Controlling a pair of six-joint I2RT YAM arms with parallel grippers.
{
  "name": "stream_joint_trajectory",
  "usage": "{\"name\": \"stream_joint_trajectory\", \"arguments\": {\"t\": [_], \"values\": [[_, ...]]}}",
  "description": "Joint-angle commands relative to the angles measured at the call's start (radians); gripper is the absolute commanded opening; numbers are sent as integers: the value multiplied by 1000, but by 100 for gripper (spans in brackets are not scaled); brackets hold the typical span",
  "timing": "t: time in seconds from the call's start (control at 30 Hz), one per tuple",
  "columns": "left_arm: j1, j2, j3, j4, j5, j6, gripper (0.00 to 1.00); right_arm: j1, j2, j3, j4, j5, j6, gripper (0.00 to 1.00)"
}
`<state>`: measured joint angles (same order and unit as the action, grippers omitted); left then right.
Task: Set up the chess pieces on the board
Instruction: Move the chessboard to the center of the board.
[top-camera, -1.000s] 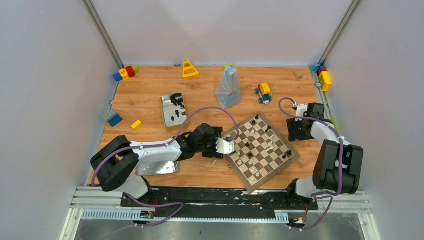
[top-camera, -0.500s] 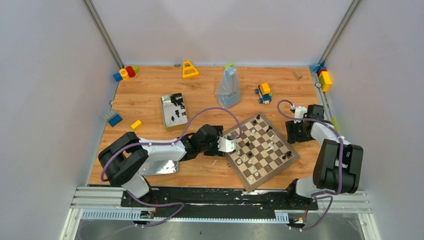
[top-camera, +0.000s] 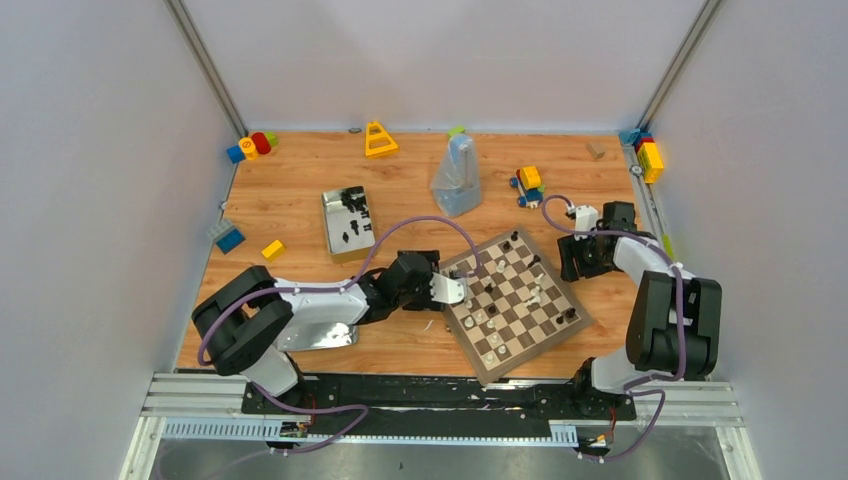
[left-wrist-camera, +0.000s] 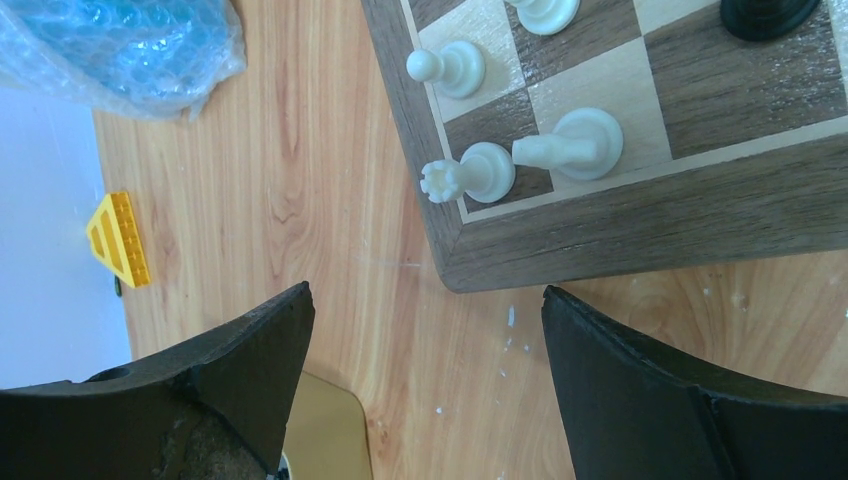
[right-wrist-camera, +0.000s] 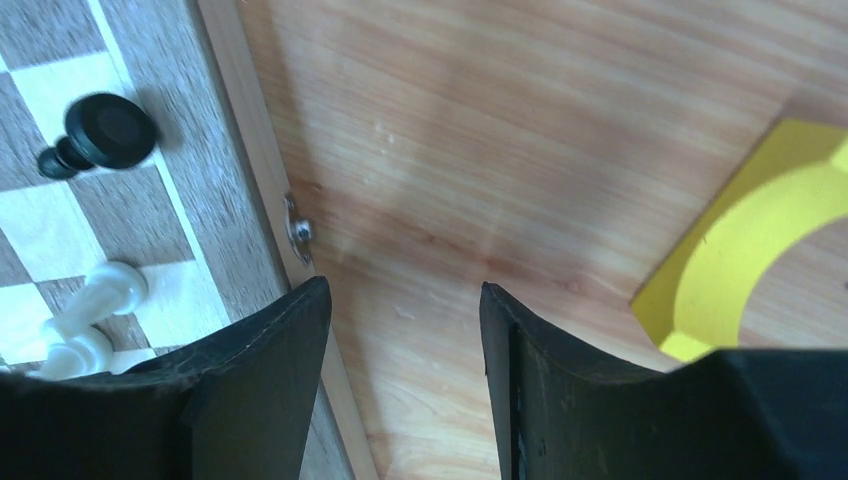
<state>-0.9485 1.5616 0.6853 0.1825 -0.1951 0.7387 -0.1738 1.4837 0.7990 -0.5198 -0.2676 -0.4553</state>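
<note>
The board (top-camera: 543, 338) lies turned at an angle near the table's front, with several black and cream chess pieces (top-camera: 516, 290) scattered on it. My left gripper (top-camera: 452, 290) is open at the board's left corner (left-wrist-camera: 455, 270), which lies just beyond the fingertips; only bare table lies between them (left-wrist-camera: 425, 300). Cream pieces (left-wrist-camera: 480, 172) stand by that corner. My right gripper (top-camera: 574, 258) is open at the board's far right edge (right-wrist-camera: 255, 150). Its left finger (right-wrist-camera: 265, 370) overlaps the edge, and bare table shows in the gap (right-wrist-camera: 402, 295). A black piece (right-wrist-camera: 105, 130) lies on its side nearby.
A silver tin (top-camera: 334, 238) holding more pieces stands left of the board, and its lid (top-camera: 315, 337) lies under the left arm. A blue bubble-wrap bag (top-camera: 457, 178) stands behind the board. Toy blocks lie around (top-camera: 380, 140) (top-camera: 529, 186) (top-camera: 272, 250), one yellow (right-wrist-camera: 740, 250) beside my right gripper.
The right gripper has moved left against the board's edge, and the board has slid and turned a little to the left. The left gripper has shifted slightly farther up the table.
</note>
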Motion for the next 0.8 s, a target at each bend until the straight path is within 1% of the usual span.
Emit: {"name": "stream_joint_trajectory", "arguments": {"t": [0.0,0.17,0.37,0.5,0.7,0.77], "values": [[-1,-54,-21,9,-27,4,92,48,39,63,-39,-84,21,58],[15,-61,-41,9,-58,-2,92,88,55,80,-50,-95,36,58],[62,-106,-58,-24,-42,-44,92,115,71,88,-50,-96,43,58],[75,-146,-83,-34,-43,-52,92,137,94,108,-54,-99,54,58],[91,-166,-104,-46,-50,-71,92,168,111,129,-58,-89,68,58],[96,-172,-109,-49,-49,-79,92,201,113,132,-57,-87,72,58]]}}
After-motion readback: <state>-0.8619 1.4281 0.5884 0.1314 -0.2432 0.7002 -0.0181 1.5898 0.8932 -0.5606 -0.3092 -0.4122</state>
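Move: The chessboard's middle lies about 16 cm to the right hand's left and 5 cm back, roughly level. A black piece stands some 9 cm left and 3 cm ahead of that hand, the yellow arch 10 cm right and 5 cm ahead. From the left hand the board's middle is about 18 cm right, 5 cm back and 3 cm lower; the corner rook is 4 cm right, straight level, and the piece box 20 cm left and 12 cm ahead. Leftward, low beside the board, the right hand travels about 5 cm with a slight forward drift, its left fingertip still pushing on the board's outer right edge. It turns slightly counter-clockwise with its finger gap unchanged. The left hand, fingers wide open around the board's left corner, gives way about 5.5 cm to the left towards the piece box, turning similarly; whether it touches the board can't be seen. ##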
